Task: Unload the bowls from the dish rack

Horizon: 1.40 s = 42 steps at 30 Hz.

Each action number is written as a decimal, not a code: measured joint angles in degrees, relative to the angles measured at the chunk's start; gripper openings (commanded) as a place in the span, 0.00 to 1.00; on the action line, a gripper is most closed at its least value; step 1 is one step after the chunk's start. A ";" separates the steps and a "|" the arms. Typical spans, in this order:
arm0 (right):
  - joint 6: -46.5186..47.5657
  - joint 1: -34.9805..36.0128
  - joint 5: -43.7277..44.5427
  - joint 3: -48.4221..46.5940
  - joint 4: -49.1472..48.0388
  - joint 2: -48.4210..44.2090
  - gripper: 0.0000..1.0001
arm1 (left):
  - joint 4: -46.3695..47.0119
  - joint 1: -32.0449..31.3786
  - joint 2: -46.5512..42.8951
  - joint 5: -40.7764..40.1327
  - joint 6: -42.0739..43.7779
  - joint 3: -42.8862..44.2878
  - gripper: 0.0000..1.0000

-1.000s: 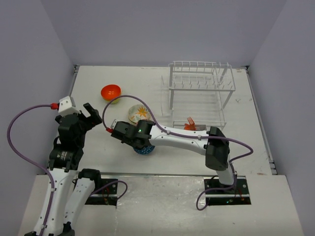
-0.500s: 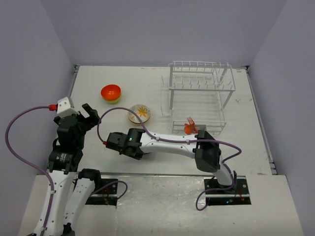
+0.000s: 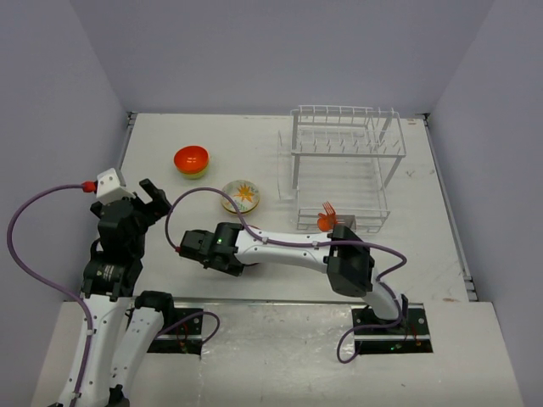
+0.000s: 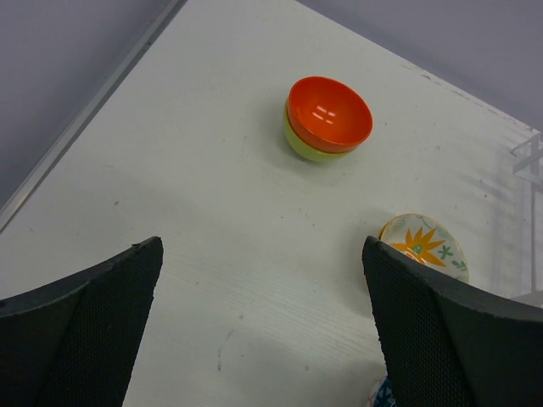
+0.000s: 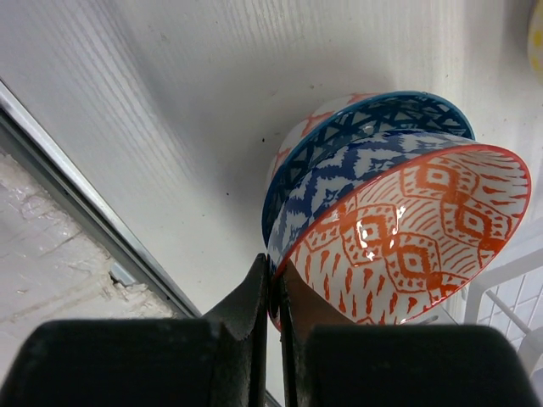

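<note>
In the right wrist view my right gripper is shut on the rim of the red-pink patterned bowl, which lies tilted inside the blue-white zigzag bowl just above the table. From above, the right gripper covers both bowls near the front edge. An orange bowl sits stacked in a lime-green bowl at the back left. A pale yellow bowl with a flower print rests mid-table. My left gripper hovers open at the left, nothing between its fingers. The white dish rack stands at the back right.
Orange utensils stick out of the caddy at the rack's front. The table's metal front edge runs close beside the held bowls. Purple cables loop from both wrists.
The right arm has moved down and slightly towards the front edge, so the bowls are now hidden under it from above. The left gripper has stayed almost still.
</note>
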<state>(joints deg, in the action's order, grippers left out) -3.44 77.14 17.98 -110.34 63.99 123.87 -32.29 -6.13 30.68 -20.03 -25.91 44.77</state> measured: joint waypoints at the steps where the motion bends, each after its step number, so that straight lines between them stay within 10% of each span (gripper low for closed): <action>1: 0.11 0.00 0.00 -0.39 0.13 0.26 0.03 | 0.00 0.00 -0.02 -0.07 0.00 0.00 1.00; 13: 0.72 0.00 0.13 -1.73 0.90 1.55 0.12 | -0.22 0.00 -0.42 -0.76 0.04 0.00 1.00; 31: 0.90 0.02 2.08 -1.25 3.28 0.76 0.53 | -0.17 0.00 -0.59 -0.68 0.00 0.00 1.00; 42: -0.96 -1.31 0.52 14.25 -11.72 -25.18 0.76 | -0.15 0.00 -0.63 -0.28 0.00 0.00 1.00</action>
<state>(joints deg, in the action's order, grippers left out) -4.40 75.83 18.50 -96.09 52.27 98.70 -32.45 -6.13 30.04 -20.32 -25.91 44.77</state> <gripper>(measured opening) 0.719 0.997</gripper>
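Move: The right hand holds the near rim of the tilted red-patterned bowl; the blue bowl it goes onto is centred about 6 cm ahead, 1 cm right and 5 cm below. The flower bowl lies some 20 cm ahead, level sideways; the cutlery holder is about 12 cm ahead and 27 cm right. From the idle left hand, the blue bowl is roughly 26 cm right, 4 cm back and 22 cm below. The right fingers open, releasing the red-patterned bowl's rim, then the hand rises about 10 cm, tilting some 20 degrees. ##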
